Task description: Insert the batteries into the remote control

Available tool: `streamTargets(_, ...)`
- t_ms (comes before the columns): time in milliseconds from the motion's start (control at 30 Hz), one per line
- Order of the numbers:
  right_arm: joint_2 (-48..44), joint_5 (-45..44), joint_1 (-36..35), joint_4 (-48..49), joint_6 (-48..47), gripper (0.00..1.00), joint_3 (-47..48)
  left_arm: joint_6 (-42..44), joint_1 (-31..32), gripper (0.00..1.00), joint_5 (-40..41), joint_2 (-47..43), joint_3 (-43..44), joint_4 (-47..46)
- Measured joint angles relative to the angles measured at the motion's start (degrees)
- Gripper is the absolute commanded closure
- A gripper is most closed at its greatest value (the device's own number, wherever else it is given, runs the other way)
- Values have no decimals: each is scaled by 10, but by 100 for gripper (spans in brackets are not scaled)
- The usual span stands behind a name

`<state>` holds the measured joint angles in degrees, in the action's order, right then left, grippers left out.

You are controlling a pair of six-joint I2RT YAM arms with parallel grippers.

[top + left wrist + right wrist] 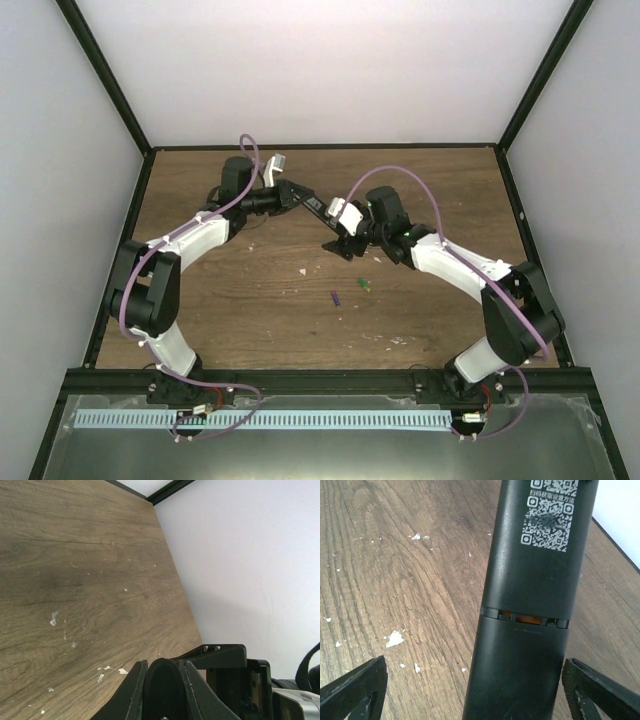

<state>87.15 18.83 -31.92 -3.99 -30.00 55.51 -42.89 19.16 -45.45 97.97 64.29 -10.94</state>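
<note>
The remote control (314, 204) is a slim black bar held above the table between the two arms. My left gripper (290, 194) is shut on its far end; in the left wrist view that rounded black end (162, 685) sits between the closed fingers (131, 690). My right gripper (340, 245) is open at the other end. In the right wrist view the remote control's back (530, 610) faces the camera, its cover slid off a little with an orange gap (525, 617), and the fingers (360, 685) stand wide on either side, apart from it. A green battery (362, 285) and a purple-blue battery (336, 298) lie on the table below.
White specks of debris (303, 270) are scattered over the wooden table (250, 300). White walls with black frame bars close in the back and sides. Both arm bases stand at the near edge.
</note>
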Motion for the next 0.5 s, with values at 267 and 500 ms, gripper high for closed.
streamTargets(267,1,12,9,-7,-10,29,2,15,0,100,-35,6,2,-4)
streamTargets(500,1,15,17,-7,-12,38,2,43,0,100,-44,14,15,16)
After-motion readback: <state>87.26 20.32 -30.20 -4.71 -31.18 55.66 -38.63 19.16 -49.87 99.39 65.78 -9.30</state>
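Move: The remote control's lower end lies between the right hand's open fingers, about 1 cm ahead, 1 cm to the right and level, nearer the far-right finger. From that hand the green battery is some 11 cm back, 5 cm right and 16 cm down, and the blue battery about 14 cm back, 1 cm left, equally low. The left hand grips the upper end; the lower end is roughly 7 cm back, 6 cm right and 4 cm below it. The remote control stays pinched in the left hand, which brings it about 1 cm back and to the right while turning some 5 degrees clockwise. Around its free lower end the right hand shifts just under 1 cm to the right, wrist steady, centring its fingers while they close by about a quarter, without visibly touching the casing. ##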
